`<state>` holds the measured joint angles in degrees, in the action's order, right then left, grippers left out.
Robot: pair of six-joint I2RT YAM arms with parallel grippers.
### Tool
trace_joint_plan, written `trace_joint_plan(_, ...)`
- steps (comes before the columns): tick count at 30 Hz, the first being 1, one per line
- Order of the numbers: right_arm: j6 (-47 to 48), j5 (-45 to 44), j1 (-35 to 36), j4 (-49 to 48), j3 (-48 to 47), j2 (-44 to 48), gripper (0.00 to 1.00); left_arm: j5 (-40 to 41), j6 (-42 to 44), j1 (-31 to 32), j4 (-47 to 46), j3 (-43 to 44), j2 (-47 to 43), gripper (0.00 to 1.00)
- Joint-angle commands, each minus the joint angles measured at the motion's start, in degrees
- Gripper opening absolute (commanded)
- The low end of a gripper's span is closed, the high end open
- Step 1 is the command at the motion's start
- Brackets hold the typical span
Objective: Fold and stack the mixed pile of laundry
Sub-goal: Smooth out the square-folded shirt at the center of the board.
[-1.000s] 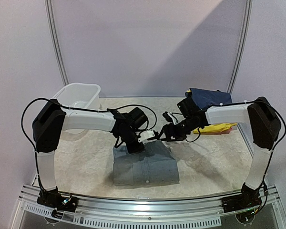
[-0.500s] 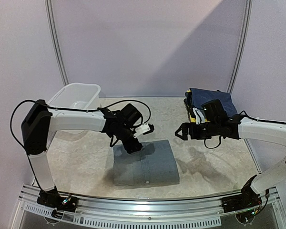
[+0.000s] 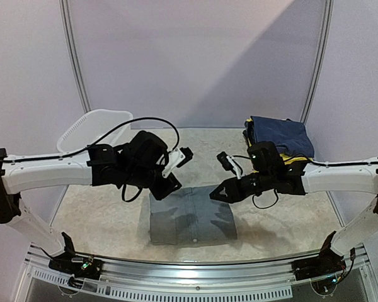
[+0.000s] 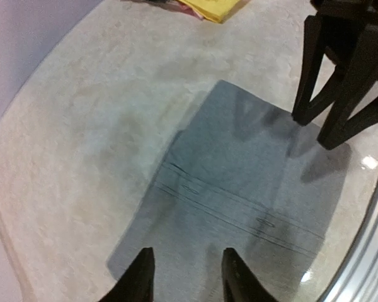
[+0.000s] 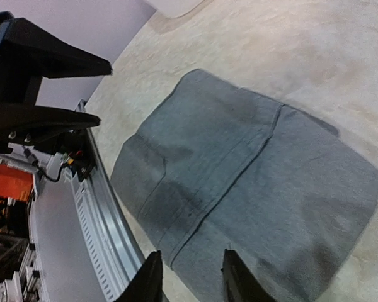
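Note:
The grey trousers [image 3: 192, 217] lie folded into a flat rectangle near the table's front, also seen in the left wrist view [image 4: 239, 189] and the right wrist view [image 5: 252, 182]. My left gripper [image 3: 171, 185] hovers above their far left corner, its jaws apart and empty [image 4: 186, 277]. My right gripper [image 3: 219, 192] hangs over their far right corner, open with nothing between its fingers [image 5: 190, 277]. A folded navy garment [image 3: 280, 132] lies at the back right. Yellow cloth [image 3: 297, 161] shows under its front edge.
A white plastic basin [image 3: 91, 129] stands at the back left. The metal front rail [image 5: 94, 207] runs close to the trousers' near edge. The right gripper's black fingers [image 4: 340, 82] show in the left wrist view, and the left gripper [image 5: 38, 82] in the right wrist view.
Both grippers have left the trousers' far edge and risen. The left arm drew back to the left. The right arm swung out right, then came back over the trousers.

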<state>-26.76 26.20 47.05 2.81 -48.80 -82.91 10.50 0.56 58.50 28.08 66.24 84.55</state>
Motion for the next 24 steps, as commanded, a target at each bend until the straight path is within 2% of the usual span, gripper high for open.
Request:
trace_joint_plan(1,1.35,7.98,4.01,-2.28,-0.49,-4.57,0.26,-5.59,-10.22,3.28,-2.32,-7.37,-1.65,0.29)
trace_joint_plan(3,1.95,9.19,5.5,-2.28,-1.08,-7.96,0.19,-6.02,-12.57,4.35,-4.61,-9.39,-0.89,0.26)
trace_joint_plan(9,0.37,12.33,6.17,-7.38,-1.04,-15.49,0.1,-5.61,-16.02,5.5,-7.12,-11.57,2.17,0.2)
trace_joint_plan(15,0.3,11.6,6.15,-8.2,-0.6,-20.06,0.09,-7.88,-17.42,6.35,-7.63,-13.85,3.91,0.18)
trace_joint_plan(24,-0.23,9.95,5.82,-9.84,0.35,-25.26,0.09,-5.35,-19.55,6.43,-7.78,-18.68,10.14,0.17)
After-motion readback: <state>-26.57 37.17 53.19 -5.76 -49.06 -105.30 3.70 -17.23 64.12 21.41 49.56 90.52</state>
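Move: The middle of the square-folded shirt lies about 8 cm to the left hand's right, level with it fore and aft and some 16 cm below. From the right hand it is roughly 8 cm left, level fore and aft, 14 cm below. The basket stands about 28 cm ahead and 30 cm left of the left hand; the folded stack some 26 cm ahead and 25 cm right of the right hand. Both closing grippers sink some 12–14 cm and draw back 6–8 cm; right fingertips meet the shirt's near half. ##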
